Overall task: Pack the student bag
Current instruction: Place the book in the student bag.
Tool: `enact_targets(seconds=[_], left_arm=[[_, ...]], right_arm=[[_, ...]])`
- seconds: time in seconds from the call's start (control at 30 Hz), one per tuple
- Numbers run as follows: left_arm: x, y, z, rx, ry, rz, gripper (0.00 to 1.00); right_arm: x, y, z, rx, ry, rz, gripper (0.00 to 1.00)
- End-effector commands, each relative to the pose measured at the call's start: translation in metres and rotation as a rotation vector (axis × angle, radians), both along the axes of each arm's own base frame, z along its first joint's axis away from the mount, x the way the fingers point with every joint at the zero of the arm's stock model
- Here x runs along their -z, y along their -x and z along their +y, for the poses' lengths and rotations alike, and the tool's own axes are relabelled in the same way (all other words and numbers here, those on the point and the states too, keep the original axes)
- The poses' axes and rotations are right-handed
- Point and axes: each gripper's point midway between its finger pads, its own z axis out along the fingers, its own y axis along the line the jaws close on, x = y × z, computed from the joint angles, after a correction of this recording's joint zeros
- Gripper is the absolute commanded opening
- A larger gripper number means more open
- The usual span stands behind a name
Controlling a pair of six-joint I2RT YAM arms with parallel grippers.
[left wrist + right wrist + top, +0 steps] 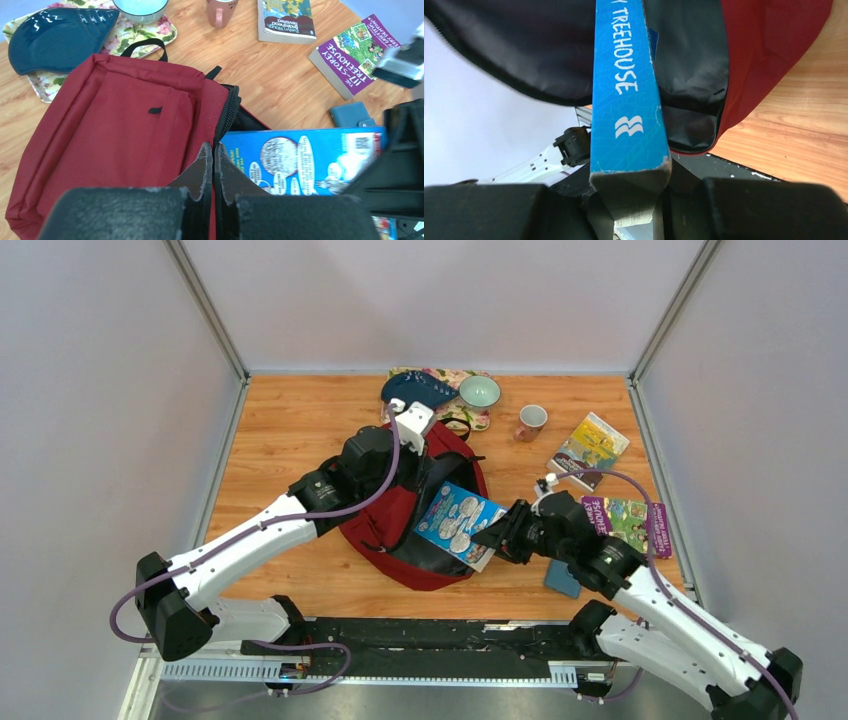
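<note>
The student bag [385,522], dark red, lies in the middle of the table with its main zip open and the black lining showing [694,75]. My left gripper [428,458] is shut on the red fabric at the edge of that opening [214,150]. My right gripper [493,538] is shut on the lower end of a blue book [458,522], whose spine reads "TREEHOUSE" [626,90]. The book lies tilted across the bag's mouth, its far end over the black lining. In the left wrist view the book's back cover [305,160] sits just right of the zip.
At the back, a floral tray [470,420] carries a dark blue plate [420,388] and a pale bowl [480,391]. A pink cup [531,421], a yellow-green book [590,445] and a purple book [630,520] lie to the right. A small blue wallet [562,578] lies under my right arm.
</note>
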Motion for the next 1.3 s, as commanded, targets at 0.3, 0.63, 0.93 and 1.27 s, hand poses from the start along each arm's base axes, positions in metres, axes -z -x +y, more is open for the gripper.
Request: enact_targets(seconds=[0.3, 0.63, 0.93, 1.27], left_arm=[[-0.062, 0.006, -0.012, 0.058, 0.168, -0.100, 0.00], [-0.072, 0.007, -0.019, 0.095, 0.183, -0.116, 0.00], [-0.063, 0.008, -0.019, 0.095, 0.166, -0.094, 0.00], [-0.046, 0.012, -0.015, 0.087, 0.164, -0.062, 0.00]], right_arm=[[-0.044, -0.078, 0.065, 0.095, -0.386, -0.105, 0.00], [-0.013, -0.123, 0.099, 0.174, -0.446, 0.014, 0.00], [-0.004, -0.171, 0.132, 0.266, -0.452, -0.119, 0.00], [0.127, -0.166, 0.135, 0.217, -0.057, 0.059, 0.29]])
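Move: The right hand still grips one end of the blue book, with its far end slanting over the student bag's mouth. The middle of that mouth lies roughly 9 cm ahead of this hand, 10 cm left and 12 cm below. The wallet is about 17 cm right and 5 cm back, the purple book some 31 cm right and 5 cm ahead. The left hand already pinches the raised flap's zip edge; the mouth's middle is about 7 cm back, 4 cm right and 19 cm below it. Still pinching the blue book, the right hand pushes it into the bag under the raised flap, going forward and left about 20 cm while sinking roughly 10 cm in steps. The hand rolls its left side up and turns some 15 degrees clockwise, fingers staying shut on the book. The left hand keeps the flap pinched and open, giving way only a couple of centimetres. ##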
